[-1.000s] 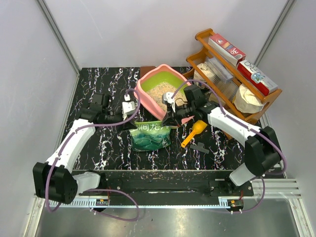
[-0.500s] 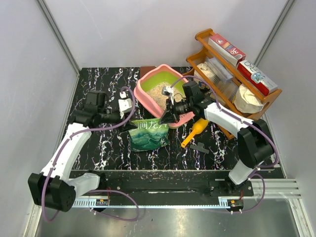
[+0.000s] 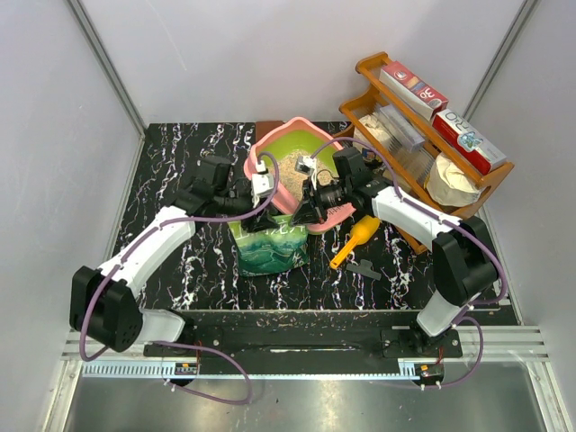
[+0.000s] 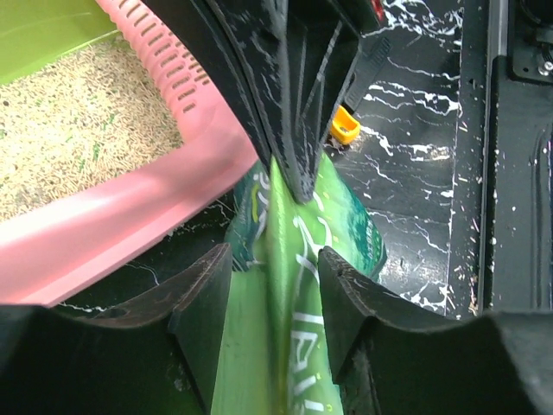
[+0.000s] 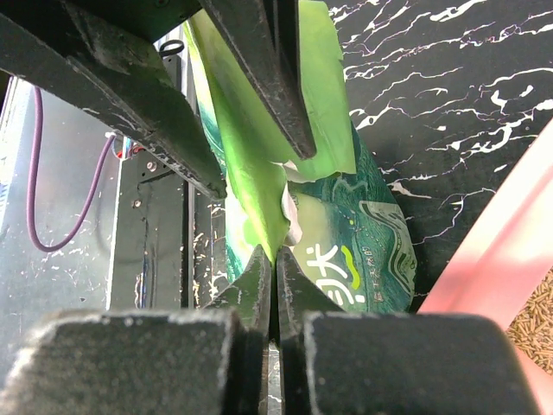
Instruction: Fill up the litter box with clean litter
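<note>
The pink litter box (image 3: 266, 148) with lime-green inner walls stands at the back middle, and beige clean litter (image 3: 292, 171) covers its floor. The green bag (image 3: 270, 252) stands in front of it with its top pulled up. My right gripper (image 3: 301, 216) is shut on the bag's top edge (image 5: 259, 207). My left gripper (image 3: 272, 207) is open, and its fingers (image 4: 203, 294) straddle the bag's upper fold (image 4: 289, 285). The left wrist view shows the box's pink wall (image 4: 112, 233) and the litter (image 4: 78, 112) close by on the left.
A yellow-orange scoop (image 3: 354, 241) lies right of the bag, with a small dark grey piece (image 3: 364, 267) beside it. The brown wooden rack (image 3: 423, 135) with boxes and a white tub stands at the back right. Grey walls close in the table.
My left arm has swung right, from beside the bag to over its top, with its fingers now around the upper fold. The right gripper has kept its hold, and the bag's top stands about as high as before.
</note>
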You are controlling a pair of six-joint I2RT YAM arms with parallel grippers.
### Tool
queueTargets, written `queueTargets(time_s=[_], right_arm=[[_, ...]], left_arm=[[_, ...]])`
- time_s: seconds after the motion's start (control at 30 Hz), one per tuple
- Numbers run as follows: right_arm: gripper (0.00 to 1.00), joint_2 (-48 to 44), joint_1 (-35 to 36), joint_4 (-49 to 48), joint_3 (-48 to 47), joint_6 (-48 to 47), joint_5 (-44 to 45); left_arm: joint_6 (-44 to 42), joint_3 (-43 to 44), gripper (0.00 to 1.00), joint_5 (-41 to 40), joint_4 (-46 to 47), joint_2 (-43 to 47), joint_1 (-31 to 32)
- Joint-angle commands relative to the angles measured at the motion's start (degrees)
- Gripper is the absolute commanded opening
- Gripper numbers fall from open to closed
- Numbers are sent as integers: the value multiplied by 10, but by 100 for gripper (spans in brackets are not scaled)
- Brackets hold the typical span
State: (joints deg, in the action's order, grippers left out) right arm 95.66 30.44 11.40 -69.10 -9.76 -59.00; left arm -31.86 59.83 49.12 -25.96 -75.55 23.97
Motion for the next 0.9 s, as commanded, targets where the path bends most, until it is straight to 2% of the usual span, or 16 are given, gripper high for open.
queueTargets(time_s=[0.0,0.23,0.47,0.5,0.53,0.6,0.63,0.7,0.73,0.8,0.87], right_arm=[[0,-28,-6,-35,-17,15,1],[0,-31,-6,-36,-11,15,9],[1,-35,-6,-18,-10,7,12],[6,-42,-6,-8,-13,-2,18],[23,-50,-12,10,-18,-1,33],[33,-82,-25,19,-24,14,49],[42,-92,-42,36,-36,20,80],[45,-104,-65,82,-62,8,101],[46,-103,-76,146,-95,0,117],[47,-102,-104,213,-130,-35,138],[49,-112,-118,314,-136,-78,172]], left_arm=[[19,49,47,4,43,-23,8],[29,62,32,19,36,-55,19],[23,73,2,26,3,-68,19],[23,75,0,24,0,-69,19],[25,80,0,16,-2,-69,19],[36,85,0,11,-5,-69,19],[39,87,0,13,-5,-69,19],[48,87,0,19,-2,-67,18],[56,89,0,19,1,-68,19],[78,91,0,20,13,-69,18],[97,90,0,25,28,-68,19]])
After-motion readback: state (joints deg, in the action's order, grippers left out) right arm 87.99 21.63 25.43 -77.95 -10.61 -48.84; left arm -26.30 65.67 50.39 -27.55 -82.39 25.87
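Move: The top edge of the litter bag runs between the open left fingers, its grip spot about 2 cm to the right and 1 cm ahead, level with them. The shut right fingers still pinch that edge. From the right hand, the litter box's middle is roughly 15 cm ahead, 2 cm right and 12 cm lower; the yellow scoop lies some 15 cm to the right, level fore and aft, 16 cm down. Ease the left gripper about 2 cm right along the bag's top edge and slightly forward, closing it from half open until it pinches the edge shut. Keep the right pinch until the left has closed, then open the right fingers about halfway, let go of the bag, and draw away right, up and forward over the near side of the litter box, about 10 cm in all, turning clockwise some 15 degrees. ##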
